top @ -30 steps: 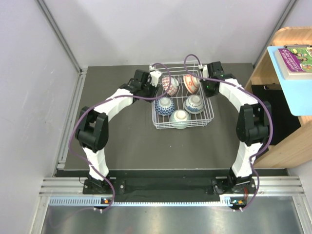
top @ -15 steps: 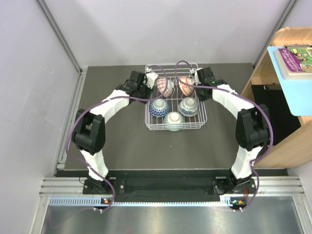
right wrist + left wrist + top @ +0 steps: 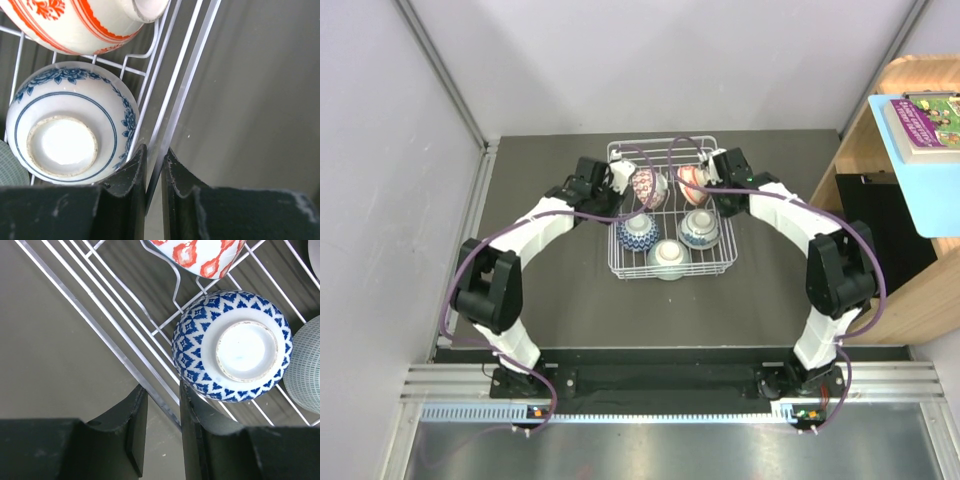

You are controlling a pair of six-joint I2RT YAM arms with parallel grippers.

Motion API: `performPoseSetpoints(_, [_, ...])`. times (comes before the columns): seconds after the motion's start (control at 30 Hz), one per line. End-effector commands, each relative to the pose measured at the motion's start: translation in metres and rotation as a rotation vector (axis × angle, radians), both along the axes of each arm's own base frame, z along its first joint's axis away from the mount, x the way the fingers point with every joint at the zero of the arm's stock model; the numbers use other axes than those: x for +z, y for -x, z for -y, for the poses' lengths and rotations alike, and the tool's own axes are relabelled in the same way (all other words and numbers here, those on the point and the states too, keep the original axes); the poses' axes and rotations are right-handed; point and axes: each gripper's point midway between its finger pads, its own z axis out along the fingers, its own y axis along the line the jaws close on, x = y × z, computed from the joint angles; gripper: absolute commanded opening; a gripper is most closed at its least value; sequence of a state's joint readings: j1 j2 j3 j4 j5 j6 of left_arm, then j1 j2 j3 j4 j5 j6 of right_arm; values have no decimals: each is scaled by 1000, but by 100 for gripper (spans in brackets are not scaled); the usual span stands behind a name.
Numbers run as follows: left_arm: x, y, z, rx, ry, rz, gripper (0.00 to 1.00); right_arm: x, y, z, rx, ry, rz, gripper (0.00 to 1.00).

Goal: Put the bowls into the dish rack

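The white wire dish rack (image 3: 613,215) sits mid-table holding several bowls. Two orange-red bowls (image 3: 648,186) (image 3: 692,184) lean at the back. Two blue-and-white bowls (image 3: 637,232) (image 3: 700,228) and a pale green bowl (image 3: 666,258) lie upside down in front. My left gripper (image 3: 616,180) straddles the rack's left rim (image 3: 100,335) beside the blue diamond-patterned bowl (image 3: 200,340); the wire runs between its jaws against the right finger. My right gripper (image 3: 155,152) is shut on the right rim (image 3: 192,75), next to the blue floral bowl (image 3: 70,125).
A wooden shelf unit (image 3: 905,200) stands at the right, with a blue board and a book (image 3: 920,120) on top and a black block (image 3: 890,230) at its side. Grey walls close in the back and left. A metal rail (image 3: 470,230) runs along the mat's left edge.
The rack with all its bowls has shifted left and slightly away from the back wall, with both arms moving along on its rims. The bowls kept their places inside.
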State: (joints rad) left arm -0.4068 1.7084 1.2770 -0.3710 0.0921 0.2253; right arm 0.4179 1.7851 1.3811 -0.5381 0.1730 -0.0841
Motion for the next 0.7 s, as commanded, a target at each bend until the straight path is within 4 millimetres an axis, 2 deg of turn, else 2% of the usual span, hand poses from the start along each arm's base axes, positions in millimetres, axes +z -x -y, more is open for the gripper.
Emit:
performPoseSetpoints(0.0, [-16, 36, 13, -169, 2, -84, 0, -5, 51, -49, 260, -37, -92, 0])
performPoseSetpoints(0.27, [-16, 44, 14, -190, 11, -93, 0, -9, 69, -51, 293, -37, -103, 0])
performPoseSetpoints(0.4, [-11, 43, 17, -192, 23, -84, 1, -6, 64, -53, 297, -23, -89, 0])
performPoseSetpoints(0.47, [-4, 44, 19, -203, 37, -73, 11, -4, 62, -53, 300, -15, -85, 1])
performPoseSetpoints(0.5, [-1, 44, 20, -208, 43, -67, 16, -2, 61, -52, 302, -10, -81, 4])
performPoseSetpoints(0.53, [6, 44, 21, -223, 48, -51, 22, -1, 61, -52, 315, -4, -81, 17])
performPoseSetpoints(0.6, [20, 43, 25, -247, 68, -22, 36, 6, 63, -52, 333, 5, -88, 35])
performPoseSetpoints(0.63, [32, 42, 26, -254, 75, 8, 64, 11, 60, -51, 338, 13, -77, 47])
performPoseSetpoints(0.67, [41, 39, 27, -255, 80, 31, 74, 19, 58, -50, 338, 16, -62, 52])
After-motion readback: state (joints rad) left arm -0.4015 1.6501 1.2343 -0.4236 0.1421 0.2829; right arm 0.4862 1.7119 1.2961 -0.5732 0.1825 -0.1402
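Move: The left hand already grips the dish rack's left rim, with the rack's middle about 18 cm to its right and 4 cm ahead; the right hand grips the right rim, with that middle some 16 cm to its left and 3 cm ahead. From the left hand, the blue-patterned bowl lies 8 cm right and 2 cm back, and the red-patterned bowl 11 cm right and 9 cm ahead. From the right hand, the blue-flowered bowl lies 9 cm left and 2 cm back. All sit roughly 5 cm below the hands. Both hands draw the dish rack back some 2–3 cm by its side rims, then open to let go. ##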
